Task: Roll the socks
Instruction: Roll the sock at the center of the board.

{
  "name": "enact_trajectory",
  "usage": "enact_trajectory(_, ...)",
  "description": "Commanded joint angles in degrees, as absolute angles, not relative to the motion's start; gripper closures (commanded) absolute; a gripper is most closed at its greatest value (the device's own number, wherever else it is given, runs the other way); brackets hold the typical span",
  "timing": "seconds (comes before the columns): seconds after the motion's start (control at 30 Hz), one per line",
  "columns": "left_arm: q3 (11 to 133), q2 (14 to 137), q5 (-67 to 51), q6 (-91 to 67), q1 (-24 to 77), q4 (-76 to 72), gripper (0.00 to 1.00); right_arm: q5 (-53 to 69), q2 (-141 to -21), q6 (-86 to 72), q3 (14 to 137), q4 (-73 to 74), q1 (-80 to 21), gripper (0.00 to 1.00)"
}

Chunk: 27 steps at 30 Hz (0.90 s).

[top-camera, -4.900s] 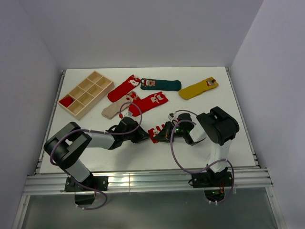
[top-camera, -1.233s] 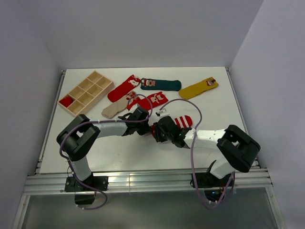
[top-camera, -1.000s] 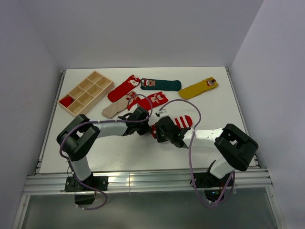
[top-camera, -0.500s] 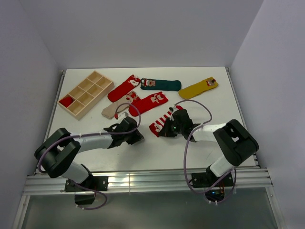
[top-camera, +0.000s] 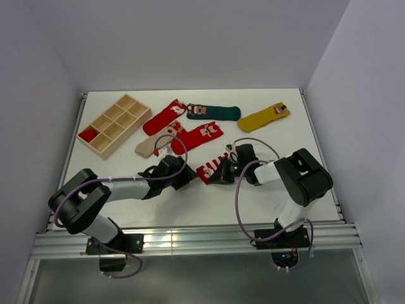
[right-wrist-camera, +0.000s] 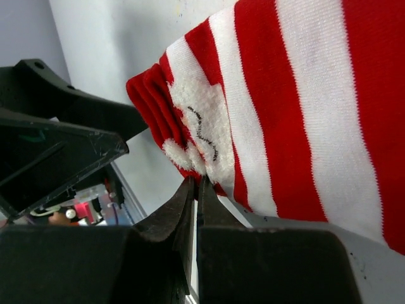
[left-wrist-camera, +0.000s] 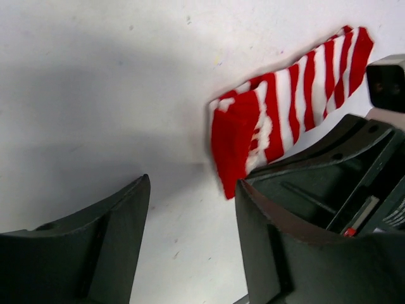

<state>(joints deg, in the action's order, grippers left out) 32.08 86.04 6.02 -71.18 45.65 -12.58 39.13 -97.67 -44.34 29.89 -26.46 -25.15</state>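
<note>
The red-and-white striped sock [top-camera: 212,168] lies mid-table with its red cuff end folded over in layers [right-wrist-camera: 285,95]. My right gripper [top-camera: 223,176] is shut, its tips [right-wrist-camera: 195,183] pinching the sock's edge beside the white patch. My left gripper [top-camera: 188,175] stands open just left of the sock's red end [left-wrist-camera: 237,142], with only bare table between its fingers [left-wrist-camera: 193,240]. Further back lie a red sock [top-camera: 163,117], a second red sock [top-camera: 197,135], a beige sock [top-camera: 150,144], a dark green sock [top-camera: 214,113] and a mustard sock [top-camera: 263,118].
A wooden tray with several compartments [top-camera: 126,135] sits at the back left, something red in one corner cell [top-camera: 88,134]. Grey walls close in the white table [top-camera: 285,196] on three sides. The two grippers stand close together, the left's finger [right-wrist-camera: 57,145] showing beside the right's.
My left gripper has opened and moved a little toward the back. My right gripper is shut on the striped sock, as before, and the sock sits about where it was.
</note>
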Motion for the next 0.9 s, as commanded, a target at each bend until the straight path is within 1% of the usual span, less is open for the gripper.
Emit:
enact_trajectory(0.0, 34.19, 88.85, 4.49, -70.75, 44.91, -17.31, 0.41, 41.84, -98.61, -46.05, 29.00, -28.74, -24.35, 1.00)
enact_trajectory(0.17, 36.21, 92.63, 3.52, -70.22, 43.77, -18.10, 0.45, 43.24, -100.02, -47.81, 28.21, -31.55, -23.82, 1.00)
enact_trajectory(0.53, 37.62, 96.32, 2.90, -70.40, 43.15, -16.79, 0.59, 44.21, -101.60, -49.31, 27.77, -34.19, -22.94, 1.00)
enact_trajectory(0.87, 40.51, 98.70, 2.11, -69.52, 43.15, -16.00, 0.62, 44.12, -102.13, -48.25, 28.39, -32.52, -22.94, 1.00)
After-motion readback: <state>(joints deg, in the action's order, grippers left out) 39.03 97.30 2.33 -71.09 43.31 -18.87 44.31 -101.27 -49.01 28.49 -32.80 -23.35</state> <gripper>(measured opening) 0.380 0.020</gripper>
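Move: The striped sock's near-left end, folded over and pinched at its near corner by the right fingers, lies about 3 cm ahead of the open left hand, 4 cm to its right and 2 cm lower. The right fingertips are level ahead-wise, some 6 cm to the left hand's right. A red sock lies roughly 16 cm ahead and 2 cm right, the beige sock 15 cm ahead and 12 cm left. From the right hand, that striped end's middle is about 2 cm ahead and 2 cm left. The left hand reaches forward and to the right, about 4.5 cm in all, quickly at first and then slowly, sinking just slightly as its fingers close from well open to roughly a third open and come around the folded end of the striped sock, one fingertip against it. The right hand stays in place, keeps its shut pinch on the near corner and turns only some 5 degrees. ##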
